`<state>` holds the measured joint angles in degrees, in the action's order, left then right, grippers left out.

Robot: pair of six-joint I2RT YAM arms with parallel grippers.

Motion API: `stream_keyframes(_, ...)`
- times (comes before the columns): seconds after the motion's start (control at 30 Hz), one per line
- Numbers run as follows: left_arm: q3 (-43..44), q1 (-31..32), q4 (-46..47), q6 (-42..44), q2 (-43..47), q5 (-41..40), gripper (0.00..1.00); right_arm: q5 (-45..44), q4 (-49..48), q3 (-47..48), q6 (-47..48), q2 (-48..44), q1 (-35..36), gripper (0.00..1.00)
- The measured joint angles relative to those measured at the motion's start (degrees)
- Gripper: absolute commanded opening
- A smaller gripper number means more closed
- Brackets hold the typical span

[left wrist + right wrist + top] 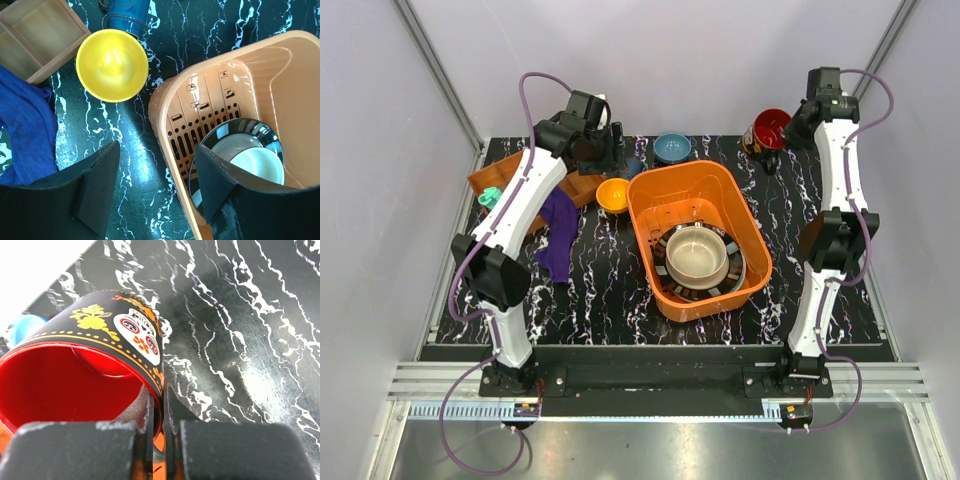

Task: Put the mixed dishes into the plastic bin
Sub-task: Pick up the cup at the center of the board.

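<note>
The orange plastic bin (650,195) stands mid-table and holds a dark striped-rim plate (730,285) with a beige bowl (696,255) on it. An orange-yellow bowl (613,194) sits just left of the bin, and a small blue bowl (671,148) lies behind it. My left gripper (156,160) hangs open over the tabletop beside the bin's wall (165,105), with the yellow bowl (111,65) ahead of it. At the back right, my right gripper (161,395) is shut on the rim of the red mug (100,340), one finger inside and one outside. The mug (770,128) is tilted.
A purple cloth (558,235) lies left of the bin. A brown compartment tray (500,175) and a teal toy (490,198) sit at the far left. A dark blue mug (127,12) lies beyond the yellow bowl. Grey walls enclose the table.
</note>
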<state>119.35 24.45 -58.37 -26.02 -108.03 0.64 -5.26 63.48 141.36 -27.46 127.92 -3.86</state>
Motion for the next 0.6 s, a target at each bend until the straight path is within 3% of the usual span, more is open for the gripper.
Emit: stream_keyframes(0.6, -3.3, 0.0, 2.1, -1.3, 1.9, 2.0, 0.65, 15.6, -0.2, -2.7, 4.8, -12.5, 1.8, 0.0)
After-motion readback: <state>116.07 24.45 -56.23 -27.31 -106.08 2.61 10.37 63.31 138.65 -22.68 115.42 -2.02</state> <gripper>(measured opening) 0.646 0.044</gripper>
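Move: The right hand already has the cup off the table, pinched by its rim; the cup's middle is about 5 cm to the left of the fingertips and 4 cm below. The orange bin's middle lies some 16 cm back, 22 cm left and 17 cm below; the cream bowl inside it about 20 cm back and 22 cm left, 19 cm down. The small blue bowl is roughly 13 cm farther out, 27 cm left, 21 cm lower. From the left hand, the bin is about 5 cm back, 20 cm right, 21 cm below. Upward first, by nearly 10 cm, the climb easing off as the right hand swings ever faster to the left (about 6 cm) and draws back some 4 cm, closing sideways on the orange bin. The wrist turns about 15 degrees counter-clockwise and tips the fingers up a little, while the shut fingers keep their pinch on the cup's rim. ##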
